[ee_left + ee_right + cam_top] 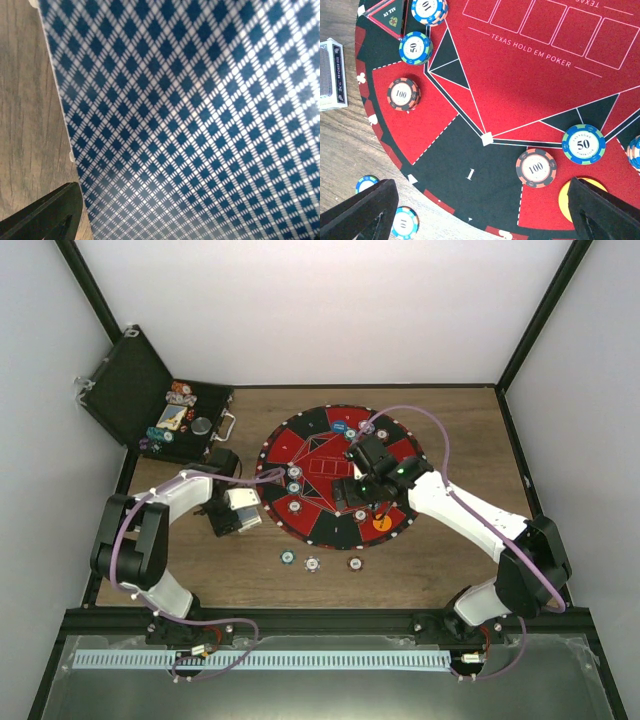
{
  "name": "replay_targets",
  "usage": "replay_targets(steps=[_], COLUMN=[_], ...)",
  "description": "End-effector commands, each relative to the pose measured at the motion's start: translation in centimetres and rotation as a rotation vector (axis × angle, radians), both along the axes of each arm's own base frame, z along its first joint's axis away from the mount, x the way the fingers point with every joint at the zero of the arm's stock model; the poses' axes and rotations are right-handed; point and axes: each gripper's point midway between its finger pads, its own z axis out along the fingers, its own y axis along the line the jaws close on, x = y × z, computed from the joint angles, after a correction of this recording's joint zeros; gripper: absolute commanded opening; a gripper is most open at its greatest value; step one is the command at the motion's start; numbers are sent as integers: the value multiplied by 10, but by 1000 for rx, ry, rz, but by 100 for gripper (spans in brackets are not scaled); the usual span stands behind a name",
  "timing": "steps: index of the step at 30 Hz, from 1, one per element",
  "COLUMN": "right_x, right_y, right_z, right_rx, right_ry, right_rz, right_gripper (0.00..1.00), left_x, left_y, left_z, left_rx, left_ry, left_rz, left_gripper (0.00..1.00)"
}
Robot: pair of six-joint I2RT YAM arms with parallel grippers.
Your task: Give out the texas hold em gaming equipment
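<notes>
A deck of playing cards (243, 508) in a white box lies on the wood just left of the round red-and-black mat (300, 445). My left gripper (236, 514) is down around it. In the left wrist view the deck's blue diamond back (190, 120) fills the frame, with one dark finger (50, 215) at its left edge. Whether the pads press on it does not show. My right gripper (480, 215) hangs open over the mat's black "1" segment (470, 172). A 100 chip (536, 168), a 50 chip (583, 144) and the orange button (566, 200) lie beside it.
More chips sit along the mat's left rim (403, 93) (415, 48). Three chips (288, 558) (313, 563) (355, 563) lie on the wood in front of the mat. The open black case (150, 400) stands at the back left with chips inside.
</notes>
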Motion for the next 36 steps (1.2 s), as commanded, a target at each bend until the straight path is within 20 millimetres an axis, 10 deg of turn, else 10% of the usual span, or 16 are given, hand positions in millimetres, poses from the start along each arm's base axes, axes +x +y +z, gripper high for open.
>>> replay_targets(steps=[1,36], right_x=[1,-3], right_y=[0,1], right_z=[7,0], right_rx=[18,29], right_ry=[-18,1], right_rz=[8,12], right_gripper=[95,90], left_x=[8,-8], left_y=[-2,-1], left_z=[-13,-29], left_rx=[-12,22], left_ry=[-7,21], left_rz=[20,-8], left_gripper=[90,59])
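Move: The card deck lies right at the left hand's open fingers, its middle about 3 cm ahead, 2 cm to the right and 1 cm lower. From that hand, the nearest 100 chip on the mat is some 16 cm right and 4 cm ahead, and the loose blue-green chip 14 cm right and 9 cm back. From the right hand, the deck is roughly 28 cm left, 3 cm back and 15 cm below. The left hand eases about 1 cm right over the deck, fingers closing by a quarter onto its long sides. ##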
